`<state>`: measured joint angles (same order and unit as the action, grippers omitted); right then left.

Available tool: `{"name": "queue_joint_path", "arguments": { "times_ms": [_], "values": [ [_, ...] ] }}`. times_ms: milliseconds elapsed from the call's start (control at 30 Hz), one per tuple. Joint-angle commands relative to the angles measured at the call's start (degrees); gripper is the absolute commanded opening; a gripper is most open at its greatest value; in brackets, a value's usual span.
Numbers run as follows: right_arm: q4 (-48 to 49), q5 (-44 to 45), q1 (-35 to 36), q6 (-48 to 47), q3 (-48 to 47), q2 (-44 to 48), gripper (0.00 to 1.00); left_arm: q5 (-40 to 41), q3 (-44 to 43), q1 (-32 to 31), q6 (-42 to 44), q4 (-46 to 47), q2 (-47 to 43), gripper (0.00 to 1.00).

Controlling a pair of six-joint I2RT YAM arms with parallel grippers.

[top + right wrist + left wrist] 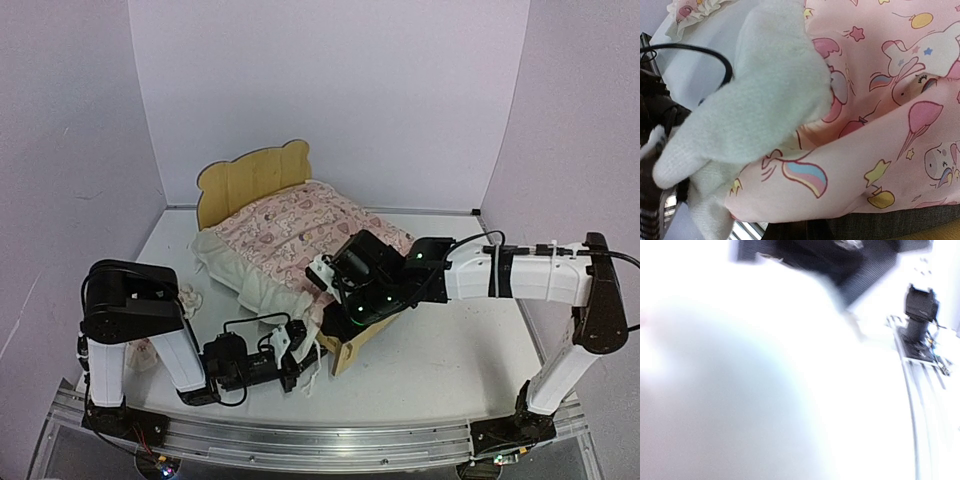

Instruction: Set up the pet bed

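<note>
The pet bed (255,172) stands mid-table, its plywood headboard at the back and a front corner (350,350) showing. A pink patterned blanket (310,225) with a white ruffle (240,272) covers it. My right gripper (325,287) is over the foot end, shut on a bunched fold of the blanket (840,165), which hides its fingers. A dark grey mattress pad (890,227) shows under that fold. My left gripper (298,362) lies low at the bed's front corner, shut on the hanging ruffle. White cloth (765,390) fills and blurs the left wrist view.
A small pink ruffled pillow (188,296) lies behind the left arm's elbow. The metal base rail (320,440) runs along the near edge. White walls close in the back and both sides. The right arm's base (920,315) shows in the left wrist view.
</note>
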<state>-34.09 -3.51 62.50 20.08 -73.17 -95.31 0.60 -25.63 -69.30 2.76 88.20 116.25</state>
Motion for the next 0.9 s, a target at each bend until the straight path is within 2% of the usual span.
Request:
{"name": "queue_joint_path", "arguments": {
  "times_ms": [0, 200, 367, 500, 733, 867],
  "values": [
    [19.6, 0.5, -0.4, 5.8, 1.4, 5.3, 0.0, -4.3, -2.2, -1.4, -2.3, -1.7, 1.2, 0.0],
    [23.3, 6.9, -0.4, 5.2, 4.8, 8.6, 0.0, -7.3, -2.2, -2.1, -1.5, -2.3, 2.4, 0.0],
    [25.4, 12.5, -1.5, 3.4, 5.3, 9.1, 0.0, -9.1, 0.6, -2.7, 0.3, -5.7, -1.6, 0.0],
    [26.4, 13.4, -3.2, 2.0, 4.0, 7.9, 0.0, -11.3, -0.8, -2.7, 2.1, -12.1, -3.2, 0.0],
    [29.2, 13.8, -4.4, -2.1, 5.5, 3.9, 0.0, -13.1, -0.5, -2.7, 3.2, -15.7, -4.6, 0.0],
    [29.4, 11.8, -4.6, -2.8, 6.4, 1.4, 0.0, -10.8, -0.8, -2.7, 4.1, -24.8, -8.1, 0.0]
  ]
}}
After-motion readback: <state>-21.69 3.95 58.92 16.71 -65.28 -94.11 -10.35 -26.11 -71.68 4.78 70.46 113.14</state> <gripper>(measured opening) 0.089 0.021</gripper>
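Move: The bare table patch the left hand is heading for with the white cord lies some 6 cm back of it, about 1 cm to its right and roughly 8 cm below. The bed's foot corner stands about 4 cm to that hand's right and 1 cm nearer the base; the blanket's white border begins some 10 cm ahead and 6 cm left. From the right hand, the foot corner is about 4 cm back, 1 cm right and 8 cm below. Back and down, each about 5 cm, the left hand draws away from the bed's foot corner with the cord still pinched in shut fingers, turning some 15 degrees clockwise while its fingertips tip down. The right hand keeps its closed grip at the blanket-covered foot corner, dips about 2 cm, then pushes forward about 5 cm and slightly right, fingertips swinging forward. ##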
